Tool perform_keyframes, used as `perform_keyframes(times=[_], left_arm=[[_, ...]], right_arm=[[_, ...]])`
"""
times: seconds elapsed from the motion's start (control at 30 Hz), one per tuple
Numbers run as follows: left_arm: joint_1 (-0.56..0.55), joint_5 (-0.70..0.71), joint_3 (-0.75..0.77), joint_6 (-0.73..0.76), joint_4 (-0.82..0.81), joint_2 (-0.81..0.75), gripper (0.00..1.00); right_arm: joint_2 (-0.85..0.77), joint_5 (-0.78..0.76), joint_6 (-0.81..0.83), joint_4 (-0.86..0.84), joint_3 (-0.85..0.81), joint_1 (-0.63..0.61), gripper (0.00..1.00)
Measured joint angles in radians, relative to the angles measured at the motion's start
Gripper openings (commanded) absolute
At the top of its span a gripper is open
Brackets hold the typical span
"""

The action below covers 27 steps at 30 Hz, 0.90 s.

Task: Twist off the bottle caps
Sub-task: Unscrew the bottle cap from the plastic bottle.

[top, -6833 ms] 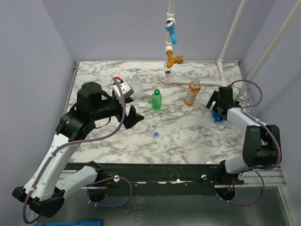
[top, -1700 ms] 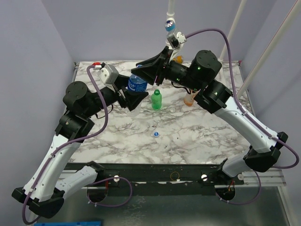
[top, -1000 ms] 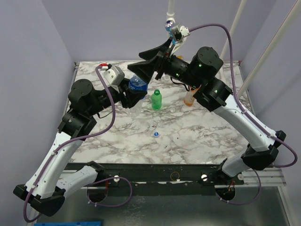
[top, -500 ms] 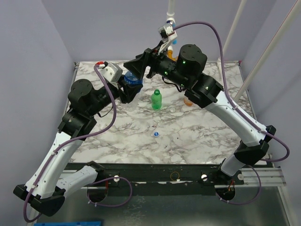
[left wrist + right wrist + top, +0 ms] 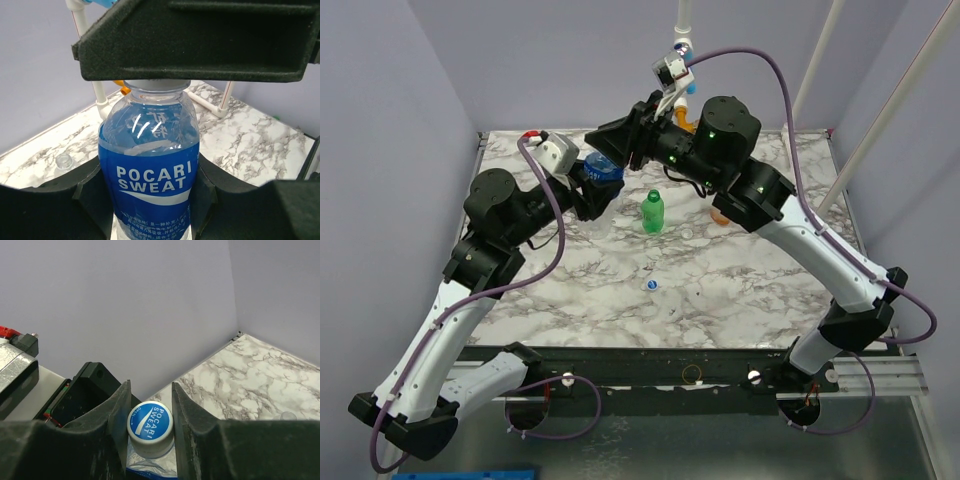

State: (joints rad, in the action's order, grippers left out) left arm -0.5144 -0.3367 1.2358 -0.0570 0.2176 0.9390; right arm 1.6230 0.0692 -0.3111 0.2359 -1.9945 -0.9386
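Observation:
My left gripper (image 5: 596, 188) is shut on the clear bottle with the blue label (image 5: 604, 172) and holds it above the back left of the table. In the left wrist view the gripper (image 5: 150, 202) clamps the label of that bottle (image 5: 150, 165) from both sides. My right gripper (image 5: 620, 137) reaches in from the right over the bottle's top. In the right wrist view the gripper (image 5: 149, 399) is shut on the blue-topped bottle cap (image 5: 150, 422). The green bottle (image 5: 653, 211) stands open mid-table. The orange bottle (image 5: 720, 214) is mostly hidden behind my right arm.
A loose bluish cap (image 5: 651, 284) lies on the marble table (image 5: 740, 290) near the middle. White pipes (image 5: 810, 70) with coloured fittings rise at the back. A small clear bottle neck (image 5: 64, 161) shows on the table behind the held bottle.
My left gripper picked up the blue-label bottle and lifted it up and back. My right arm swung from the table's right edge across to the left, and its fingers closed around the cap.

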Motion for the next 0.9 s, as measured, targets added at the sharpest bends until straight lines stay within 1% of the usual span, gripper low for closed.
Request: perform_keyframes(times=[0.1,0.23,0.3,0.33,0.4,0.53,0.67,0.7,0.73,0.77,0.8,0.83,0.87,0.9], left_arm=[[0.004,-0.03,0.0,-0.022,-0.007,0.0,0.1],[0.016,-0.178,0.042,-0.12,-0.003,0.01,0.1],[0.018,-0.257,0.077,-0.162,-0.004,0.022,0.1],[0.018,-0.333,0.111,-0.211,-0.005,0.032,0.1],[0.019,-0.434,0.152,-0.268,-0.022,0.044,0.1],[0.016,-0.615,0.209,-0.37,-0.056,0.055,0.08],[0.014,-0.73,0.223,-0.422,-0.069,0.057,0.08],[0.015,-0.748,0.223,-0.428,-0.068,0.057,0.08],[0.015,-0.758,0.222,-0.431,-0.068,0.058,0.08],[0.016,-0.76,0.221,-0.433,-0.068,0.058,0.08],[0.018,-0.759,0.218,-0.432,-0.066,0.059,0.08],[0.021,-0.757,0.214,-0.433,-0.066,0.059,0.08],[0.024,-0.749,0.212,-0.427,-0.066,0.059,0.08],[0.028,-0.735,0.209,-0.411,-0.066,0.058,0.08]], right_arm=[[-0.008,0.035,0.008,0.001,0.002,0.0,0.01],[-0.035,0.17,0.017,-0.013,0.005,0.014,0.01],[-0.054,0.28,0.017,-0.039,0.005,0.027,0.01],[-0.065,0.357,0.014,-0.061,0.005,0.035,0.01],[-0.082,0.499,-0.003,-0.114,0.005,0.047,0.01],[-0.09,0.778,-0.074,-0.258,0.005,0.055,0.01],[-0.076,0.95,-0.138,-0.364,0.005,0.059,0.01],[-0.074,0.972,-0.145,-0.372,0.005,0.063,0.16],[-0.073,0.981,-0.144,-0.372,0.005,0.064,0.4],[-0.073,0.979,-0.134,-0.359,0.003,0.068,0.61],[-0.074,0.966,-0.116,-0.333,0.0,0.069,0.74],[-0.077,0.941,-0.099,-0.305,-0.002,0.069,0.8],[-0.083,0.887,-0.073,-0.264,-0.002,0.069,0.83],[-0.088,0.823,-0.051,-0.233,-0.002,0.068,0.9]])
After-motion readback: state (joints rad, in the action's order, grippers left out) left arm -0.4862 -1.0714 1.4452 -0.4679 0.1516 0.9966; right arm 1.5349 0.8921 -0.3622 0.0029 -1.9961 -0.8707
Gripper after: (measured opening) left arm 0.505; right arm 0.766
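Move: From the left hand, which still grips the blue-labelled bottle upright, the bottle cap sits about 9 cm straight above. It is already between the right fingertips, level with that hand's own point. Far below, a loose white-and-blue cap lies on the table about 8 cm to the left hand's right and no farther out. The green bottle stands some 17 cm ahead of the left hand, 9 cm to its right and 35 cm lower. Counter-twist the two while drawing both hands back roughly 15 cm and up about 7: swing the left gripper clockwise some 45 degrees with the bottle held fast, and the right counter-clockwise about 50 with the cap pinched. Finally spread the right fingers wide to let go of the cap, starting that hand forward and clockwise again. ##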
